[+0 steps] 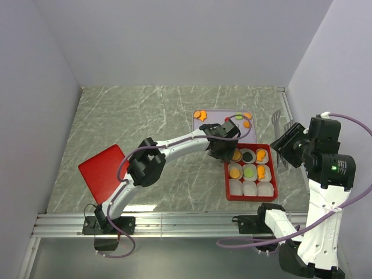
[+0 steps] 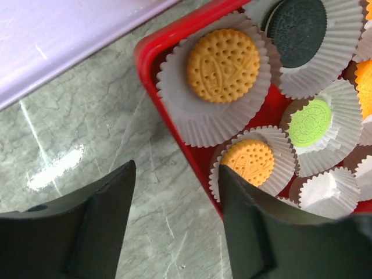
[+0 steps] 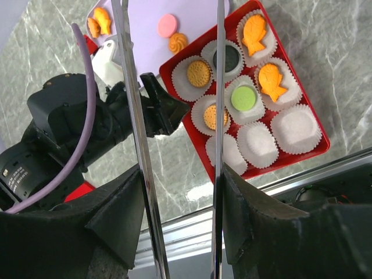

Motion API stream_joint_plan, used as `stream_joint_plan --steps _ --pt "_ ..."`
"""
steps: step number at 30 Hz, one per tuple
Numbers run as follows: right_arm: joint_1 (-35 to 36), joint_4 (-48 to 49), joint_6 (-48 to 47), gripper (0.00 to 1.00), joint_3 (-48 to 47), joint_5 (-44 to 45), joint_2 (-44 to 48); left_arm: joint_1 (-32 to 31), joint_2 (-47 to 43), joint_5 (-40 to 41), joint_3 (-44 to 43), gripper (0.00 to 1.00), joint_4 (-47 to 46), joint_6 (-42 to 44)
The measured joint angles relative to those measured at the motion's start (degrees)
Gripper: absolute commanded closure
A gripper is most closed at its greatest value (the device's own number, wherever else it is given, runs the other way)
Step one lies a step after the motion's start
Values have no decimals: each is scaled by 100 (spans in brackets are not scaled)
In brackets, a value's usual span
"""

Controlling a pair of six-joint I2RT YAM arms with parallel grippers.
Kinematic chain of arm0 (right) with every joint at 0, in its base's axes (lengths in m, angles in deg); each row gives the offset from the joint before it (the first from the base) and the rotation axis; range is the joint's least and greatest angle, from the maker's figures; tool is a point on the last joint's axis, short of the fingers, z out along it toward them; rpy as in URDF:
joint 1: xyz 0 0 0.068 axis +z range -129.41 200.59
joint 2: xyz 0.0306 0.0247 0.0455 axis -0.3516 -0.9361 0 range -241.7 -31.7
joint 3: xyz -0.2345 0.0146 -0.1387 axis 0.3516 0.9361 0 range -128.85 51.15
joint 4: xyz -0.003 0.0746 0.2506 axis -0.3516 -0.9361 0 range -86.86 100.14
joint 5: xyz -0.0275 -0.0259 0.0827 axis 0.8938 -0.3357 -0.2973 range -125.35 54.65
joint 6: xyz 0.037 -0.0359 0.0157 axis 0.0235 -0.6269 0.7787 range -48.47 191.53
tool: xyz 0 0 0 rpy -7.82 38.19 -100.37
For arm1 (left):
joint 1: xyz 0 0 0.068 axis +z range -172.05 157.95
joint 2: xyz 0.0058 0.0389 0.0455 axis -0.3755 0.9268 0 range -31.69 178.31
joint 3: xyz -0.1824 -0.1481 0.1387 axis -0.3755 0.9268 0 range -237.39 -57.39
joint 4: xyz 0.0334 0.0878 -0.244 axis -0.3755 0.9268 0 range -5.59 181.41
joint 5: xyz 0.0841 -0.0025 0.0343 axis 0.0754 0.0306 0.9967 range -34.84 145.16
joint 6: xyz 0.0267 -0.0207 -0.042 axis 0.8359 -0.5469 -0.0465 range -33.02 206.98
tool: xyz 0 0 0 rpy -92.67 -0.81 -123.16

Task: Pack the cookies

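A red box (image 1: 228, 185) holds white paper cups; six hold cookies (image 1: 249, 171), among them round orange (image 2: 223, 65), black (image 2: 300, 24) and green (image 2: 310, 122) ones and orange fish shapes (image 3: 271, 81). Three cups at the near side are empty. More cookies lie on a lilac tray (image 1: 224, 116): orange ones (image 1: 200, 115), a pink disc (image 3: 167, 25) and an orange swirl (image 3: 177, 42). My left gripper (image 2: 174, 221) is open and empty over the box's left rim (image 2: 168, 35). My right gripper (image 3: 180, 197) holds metal tongs (image 3: 131, 116), raised to the right of the box.
A red square lid (image 1: 103, 171) lies at the left of the marble table. The left arm (image 1: 174, 148) stretches across the middle. White walls enclose the table on three sides. An aluminium rail (image 1: 174, 224) runs along the near edge.
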Motion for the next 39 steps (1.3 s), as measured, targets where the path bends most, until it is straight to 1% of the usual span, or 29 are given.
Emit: stream_joint_plan --steps 2,5,7,8,10,11,15,16,19,20,23,25,30,35,39 --pt "11 0 -2 43 0 2 -2 -33 0 83 -4 43 35 0" --pt "42 0 -2 43 0 9 -2 -55 -15 232 50 51 70 0" --pt "70 0 -4 43 0 9 -7 -57 -111 385 251 54 72 0" --pt "76 0 -4 43 0 9 -9 -55 -179 461 367 57 90 0" --pt "92 0 -7 43 0 11 -17 -39 -378 638 708 61 140 2" --pt "105 0 -7 43 0 13 -20 -26 -481 710 874 67 155 9" --pt "177 0 -28 43 2 33 -57 120 -1034 914 1786 76 79 -2" --pt "203 0 -35 43 2 44 -72 190 -1213 960 2079 77 15 0" --pt "293 0 -72 43 2 90 -122 455 -1746 1104 2929 85 11 28" --pt "321 0 -87 43 0 114 -146 562 -1891 1167 3198 89 11 42" --pt "382 0 -111 43 0 160 -216 852 -2284 1316 3838 97 63 59" --pt "411 0 -120 43 -4 168 -269 1104 -2599 1325 4221 100 66 72" --pt "476 13 -133 43 -11 173 -446 1845 -3307 1478 4861 100 181 157" --pt "531 22 -136 43 -22 170 -588 2660 -3720 1705 5187 100 273 345" --pt "573 57 -144 43 -22 164 -654 3182 -3779 1744 5261 100 245 518"
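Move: The red box of cookies has its middle about 12 cm to the right of the left hand and 6 cm back, some 3 cm below; its left wall runs between the open fingers. The nearest round cookie lies about 5 cm right and 1 cm ahead. The lilac tray is straight ahead by 13 cm, the red lid 50 cm left and 7 cm back. From the right hand the box is 3 cm ahead, 2 cm left and 28 cm below. The box's left wall is pinched as the left hand shuts on it and drags the box about 37 cm to the left, away from below the tray towards the red lid, sinking some 3 cm on the way, then edging forward near the end. The wrist swings roughly 35 degrees counter-clockwise and its left side rises. The right hand, still holding the tongs, drifts a little forward and down. ##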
